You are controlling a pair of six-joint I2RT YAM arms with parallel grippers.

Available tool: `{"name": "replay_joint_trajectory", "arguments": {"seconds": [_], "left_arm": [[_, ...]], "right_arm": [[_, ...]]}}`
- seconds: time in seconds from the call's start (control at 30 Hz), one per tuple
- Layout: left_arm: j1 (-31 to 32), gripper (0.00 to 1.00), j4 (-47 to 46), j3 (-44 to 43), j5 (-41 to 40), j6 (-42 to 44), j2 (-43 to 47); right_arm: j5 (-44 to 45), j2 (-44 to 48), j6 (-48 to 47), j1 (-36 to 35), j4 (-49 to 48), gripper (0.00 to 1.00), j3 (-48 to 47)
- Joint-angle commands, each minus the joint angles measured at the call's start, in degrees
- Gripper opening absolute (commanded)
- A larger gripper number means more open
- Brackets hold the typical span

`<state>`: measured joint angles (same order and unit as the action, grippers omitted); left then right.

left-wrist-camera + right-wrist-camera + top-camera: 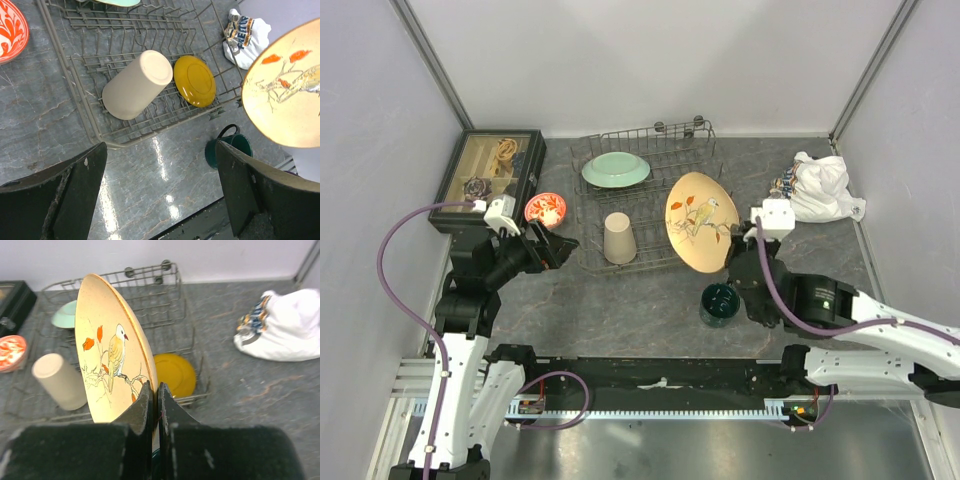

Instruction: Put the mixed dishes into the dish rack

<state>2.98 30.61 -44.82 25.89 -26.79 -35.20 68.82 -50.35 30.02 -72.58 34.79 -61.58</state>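
Observation:
The grey wire dish rack (650, 133) stands at the back middle. In it lie the pale green plate (616, 169), the beige cup (619, 238) upside down, and the yellow plate (195, 81), which is hidden in the top view. My right gripper (155, 392) is shut on the lower rim of the tan bird plate (702, 221) and holds it tilted on edge over the rack's right end. The dark green mug (721, 304) stands on the table in front of the rack. The red-orange bowl (545, 209) sits left of the rack. My left gripper (160, 150) is open and empty near the rack's front left corner.
A dark glass-topped display box (490, 178) stands at the back left, next to the bowl. A white cloth bundle (825, 187) lies at the back right. Grey walls close in the table at the back and sides.

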Motion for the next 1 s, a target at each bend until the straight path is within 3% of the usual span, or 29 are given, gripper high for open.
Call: {"name": "replay_joint_trajectory", "arguments": {"seconds": [0.0, 0.13, 0.27, 0.37, 0.63, 0.97], "left_arm": [[-0.17, 0.95, -2.49, 0.08, 1.36, -1.43, 0.13], [-0.17, 0.95, -2.40, 0.26, 1.36, -1.16, 0.22], [-0.17, 0.95, -2.48, 0.52, 1.36, -1.34, -0.04], [-0.17, 0.95, -2.57, 0.52, 1.18, -1.25, -0.31], [-0.17, 0.95, -3.27, 0.52, 1.36, -1.07, -1.10], [-0.08, 0.95, -4.68, -0.88, 2.94, -1.69, -2.06]], "right_arm": [[2.65, -3.26, -9.79, 4.62, -12.69, 0.00, -5.13], [-8.13, -5.72, -20.42, 12.97, -21.50, 0.00, -4.25], [-19.49, -11.16, -22.02, 26.13, -22.30, 0.00, -8.01], [-25.99, -16.26, -22.90, 31.77, -23.36, 0.00, -11.26], [-32.69, -30.94, -27.64, 37.06, -26.17, 0.00, -20.32], [-32.96, -43.78, -37.31, 38.74, -27.31, 0.00, -33.50]]}}
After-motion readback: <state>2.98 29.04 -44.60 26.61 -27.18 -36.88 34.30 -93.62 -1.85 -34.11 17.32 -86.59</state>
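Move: The bird plate is already in the right gripper. The open rear-right part of the dish rack lies about 30 cm ahead of this hand, 7 cm left and 25 cm below. The yellow plate sits some 15 cm ahead and 1 cm left, the green plate about 32 cm ahead and 22 cm left, both 25-28 cm down. From the left hand, that rear-right part is roughly 29 cm ahead, 23 cm right and 18 cm below. Carry the bird plate about 23 cm forward with the right gripper, over the yellow plate towards the rack's rear-right part. Bow slightly right at first, then come back left, sinking some 5 cm. Keep the rim pinched while rolling the hand's left side down about 25 degrees and tipping the fingers down a little. ##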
